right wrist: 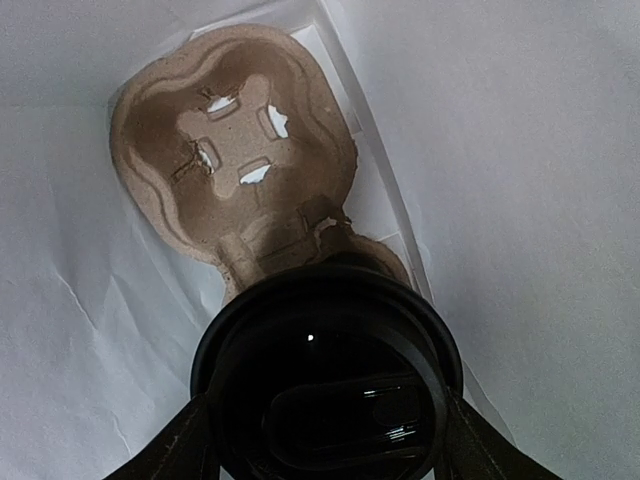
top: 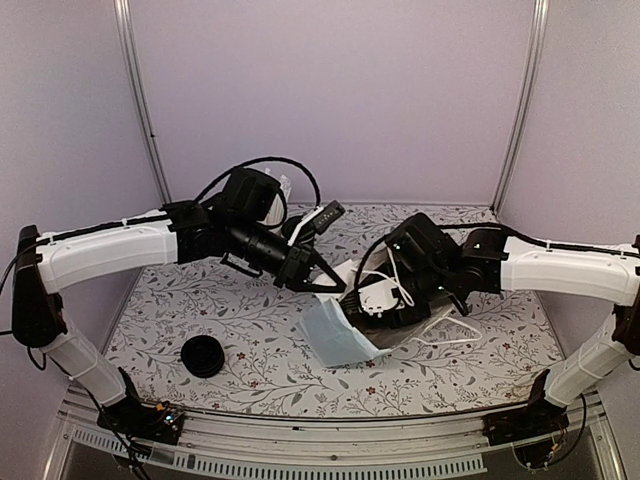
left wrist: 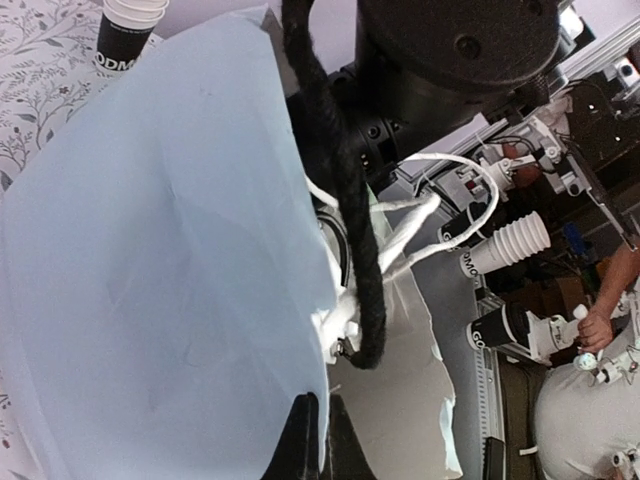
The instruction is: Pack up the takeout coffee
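Observation:
The takeout coffee (right wrist: pixel 325 380), a black cup with a black lid, fills the lower part of the right wrist view. My right gripper (right wrist: pixel 325 448) is shut on it, one finger at each side. The cup hangs inside the white paper bag (right wrist: pixel 520 150), just above the near pocket of a brown pulp cup carrier (right wrist: pixel 235 140) on the bag's floor. In the top view the bag (top: pixel 335 335) lies tilted mid-table with my right gripper (top: pixel 385 305) reaching into its mouth. My left gripper (left wrist: pixel 318 440) is shut on the bag's rim (left wrist: pixel 150 250), holding it up.
A low pile of black lids (top: pixel 203 355) lies near the front left. A stack of unlidded black cups (left wrist: pixel 125 30) stands at the back behind the left arm. The bag's white cord handles (top: pixel 440 335) trail to the right. A black cable (left wrist: pixel 340 200) hangs across the bag's mouth.

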You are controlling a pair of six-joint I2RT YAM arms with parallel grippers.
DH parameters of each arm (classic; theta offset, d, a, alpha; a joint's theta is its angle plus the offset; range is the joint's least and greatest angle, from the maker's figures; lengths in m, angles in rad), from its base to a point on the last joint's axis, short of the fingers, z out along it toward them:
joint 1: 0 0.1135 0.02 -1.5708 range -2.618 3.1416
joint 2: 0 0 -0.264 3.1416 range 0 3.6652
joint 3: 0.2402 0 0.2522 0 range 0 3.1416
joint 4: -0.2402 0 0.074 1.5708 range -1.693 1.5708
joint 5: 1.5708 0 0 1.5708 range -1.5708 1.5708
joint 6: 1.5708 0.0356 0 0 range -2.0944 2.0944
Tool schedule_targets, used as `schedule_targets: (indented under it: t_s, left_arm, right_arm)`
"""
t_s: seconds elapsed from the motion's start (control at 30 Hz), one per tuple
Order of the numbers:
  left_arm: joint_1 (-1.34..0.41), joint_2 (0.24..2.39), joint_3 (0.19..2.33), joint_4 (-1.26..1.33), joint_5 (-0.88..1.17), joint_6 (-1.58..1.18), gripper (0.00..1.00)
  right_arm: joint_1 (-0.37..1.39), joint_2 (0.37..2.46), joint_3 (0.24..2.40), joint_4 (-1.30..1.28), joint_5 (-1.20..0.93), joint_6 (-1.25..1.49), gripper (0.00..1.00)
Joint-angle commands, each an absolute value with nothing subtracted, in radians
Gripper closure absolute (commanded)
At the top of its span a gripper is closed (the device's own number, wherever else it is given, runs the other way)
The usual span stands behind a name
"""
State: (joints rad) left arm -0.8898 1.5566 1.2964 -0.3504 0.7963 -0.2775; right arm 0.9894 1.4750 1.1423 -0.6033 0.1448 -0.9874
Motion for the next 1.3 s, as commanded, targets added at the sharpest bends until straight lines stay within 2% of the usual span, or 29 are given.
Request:
schedule_targets:
  t_s: [0.0, 0.4, 0.77, 1.07, 1.27]
  left_arm:
    - [-0.868, 1.56, 1.269, -0.263, 0.978, -0.344, 1.0]
    - [-0.8, 1.592, 1.21, -0.192, 1.162, -0.396, 1.0]
    - [-0.729, 1.611, 1.236, -0.282, 1.103, -0.324, 1.0]
    - [-0.715, 1.652, 1.317, -0.391, 0.92, -0.256, 0.76]
    - [-0.716, 1.635, 1.336, -0.393, 0.773, -0.259, 0.51]
  right_arm:
    - [1.007, 1.49, 1.197, -0.725, 0.127, -0.95, 0.67]
    - [1.042, 1.583, 1.312, -0.99, -0.016, -0.89, 0.66]
    - [1.01, 1.628, 1.32, -1.005, -0.112, -0.901, 0.66]
    - [0.933, 1.676, 1.283, -0.94, -0.207, -0.952, 0.67]
    - [0.914, 1.704, 1.235, -0.9, -0.204, -0.982, 0.67]
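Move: The paper bag is tipped with its mouth towards the robot; the left fingers are shut on its rim, and its middle lies about 8 cm right of them, level ahead, some 12 cm lower. Inside, the right hand grips the lidded coffee cup at the lid; the carrier's near well is about 3 cm ahead, 3 cm left and 7 cm down, its empty well roughly 10 cm left, 1 cm ahead and 5 cm down. The bag is swung upright around the coffee cup: the right hand, still gripping the lidded cup inside, draws back about 5 cm, then eases forward again by 2 cm, sinking 3 cm while its fingers tip to point nearly straight down. The left hand keeps its pinch on the rim while shifting left and slightly down, then opens roughly halfway and moves forward about 5 cm, with the rim left loose between its fingers. ##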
